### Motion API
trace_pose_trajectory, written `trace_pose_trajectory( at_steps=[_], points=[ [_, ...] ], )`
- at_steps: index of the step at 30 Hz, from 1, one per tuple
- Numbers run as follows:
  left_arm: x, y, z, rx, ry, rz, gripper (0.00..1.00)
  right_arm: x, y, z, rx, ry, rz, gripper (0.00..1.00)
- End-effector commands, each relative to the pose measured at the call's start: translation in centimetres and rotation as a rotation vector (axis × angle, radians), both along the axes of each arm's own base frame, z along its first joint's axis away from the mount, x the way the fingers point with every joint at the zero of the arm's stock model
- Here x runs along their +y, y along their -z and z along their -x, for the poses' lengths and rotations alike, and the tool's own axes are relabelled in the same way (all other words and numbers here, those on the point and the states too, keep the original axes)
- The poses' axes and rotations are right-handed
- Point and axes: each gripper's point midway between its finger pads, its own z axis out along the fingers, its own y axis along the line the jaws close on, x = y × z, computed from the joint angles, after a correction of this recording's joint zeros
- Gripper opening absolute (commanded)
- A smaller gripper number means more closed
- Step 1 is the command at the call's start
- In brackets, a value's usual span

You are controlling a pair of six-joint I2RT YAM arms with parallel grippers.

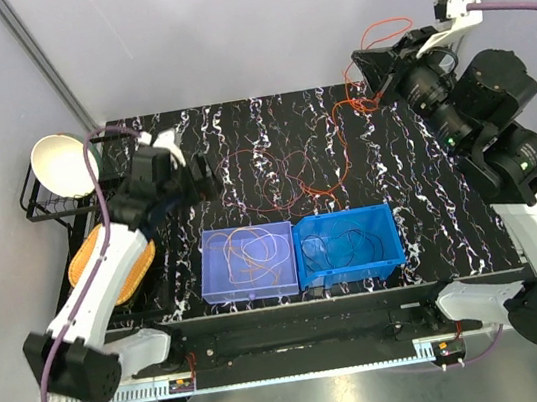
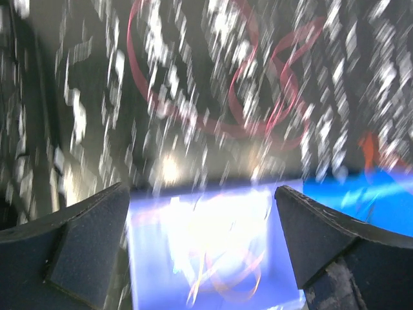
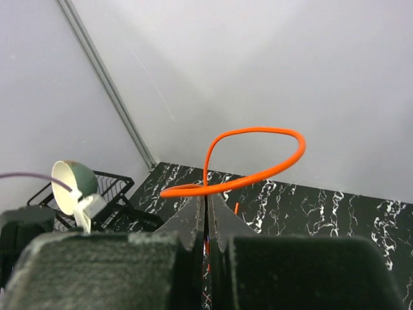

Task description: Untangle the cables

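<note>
The cables lie in several places. Dark red loops [image 1: 263, 176] are spread on the black marbled table [image 1: 450, 194]. My right gripper [image 1: 364, 65] is raised at the back right and shut on an orange cable [image 3: 258, 155], which arches above its closed fingertips [image 3: 193, 219] and hangs down to the table. My left gripper [image 1: 200, 179] hovers open over the table's left part, nothing between its fingers [image 2: 84, 239]. The left wrist view is blurred; it shows the red loops [image 2: 258, 97] and orange cable [image 2: 226, 274] in a bin below.
A pale purple bin [image 1: 218, 284] holds orange and white cables. A blue bin [image 1: 386, 244] beside it holds black cables. At the left edge stand a black wire rack [image 1: 36, 200] with a white bowl [image 1: 61, 163] and a woven tan mat [image 1: 128, 273].
</note>
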Motion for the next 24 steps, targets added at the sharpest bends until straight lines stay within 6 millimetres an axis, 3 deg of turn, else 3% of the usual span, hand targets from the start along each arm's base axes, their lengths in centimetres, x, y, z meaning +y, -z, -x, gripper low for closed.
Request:
trace_pose_trajectory(
  at_steps=[1, 2, 4, 7, 11, 18, 24],
  points=[
    [2.2, 2.2, 5.2, 0.060, -0.004, -0.076, 0.99, -0.7, -3.7, 2.5, -0.087, -0.046, -0.038, 0.00],
    [2.5, 1.7, 6.2, 0.037, 0.002, -0.068, 0.99, -0.8, -4.0, 2.8, -0.091, -0.050, -0.040, 0.00],
    [3.0, 3.0, 7.9, 0.064, 0.006, -0.074, 0.99, -0.9, -4.8, 3.8, -0.096, -0.071, -0.053, 0.00],
    [3.6, 3.2, 9.7, 0.031, 0.015, -0.069, 0.99, -0.8, -5.0, 5.0, -0.086, -0.110, -0.073, 0.00],
    [2.9, 1.5, 11.0, -0.042, 0.054, -0.002, 0.99, 0.8, -4.5, 6.2, -0.064, -0.224, -0.071, 0.00],
    [3.7, 0.1, 11.0, -0.169, 0.028, 0.014, 0.99, 5.7, -3.9, 8.1, -0.017, -0.520, -0.056, 0.00],
    [4.1, -0.2, 11.1, -0.184, 0.005, 0.012, 0.99, 7.8, -4.1, 8.8, 0.007, -0.659, -0.082, 0.00]
  ],
)
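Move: The orange cable hangs from my right fingers, its lower part lying over the edge of the red cable. The blue box it goes to is about 5 cm back, 2 cm left and some 50 cm below that hand. The red cable lies about 14 cm ahead and 17 cm left of it, the purple box 6 cm back and 24 cm left, both roughly as low. From my left hand, the blue box is about 9 cm back, 26 cm right and 18 cm down. Keeping the orange cable pinched high up, I draw my right hand back about 7 cm and a little up, then swing it some 6 cm left over the blue box, turning it nearly 30 degrees counter-clockwise, so the hanging tail pulls clear of the red cable. Meanwhile my empty, open left hand retreats about 12 cm back and slightly left, away from the red cable. ##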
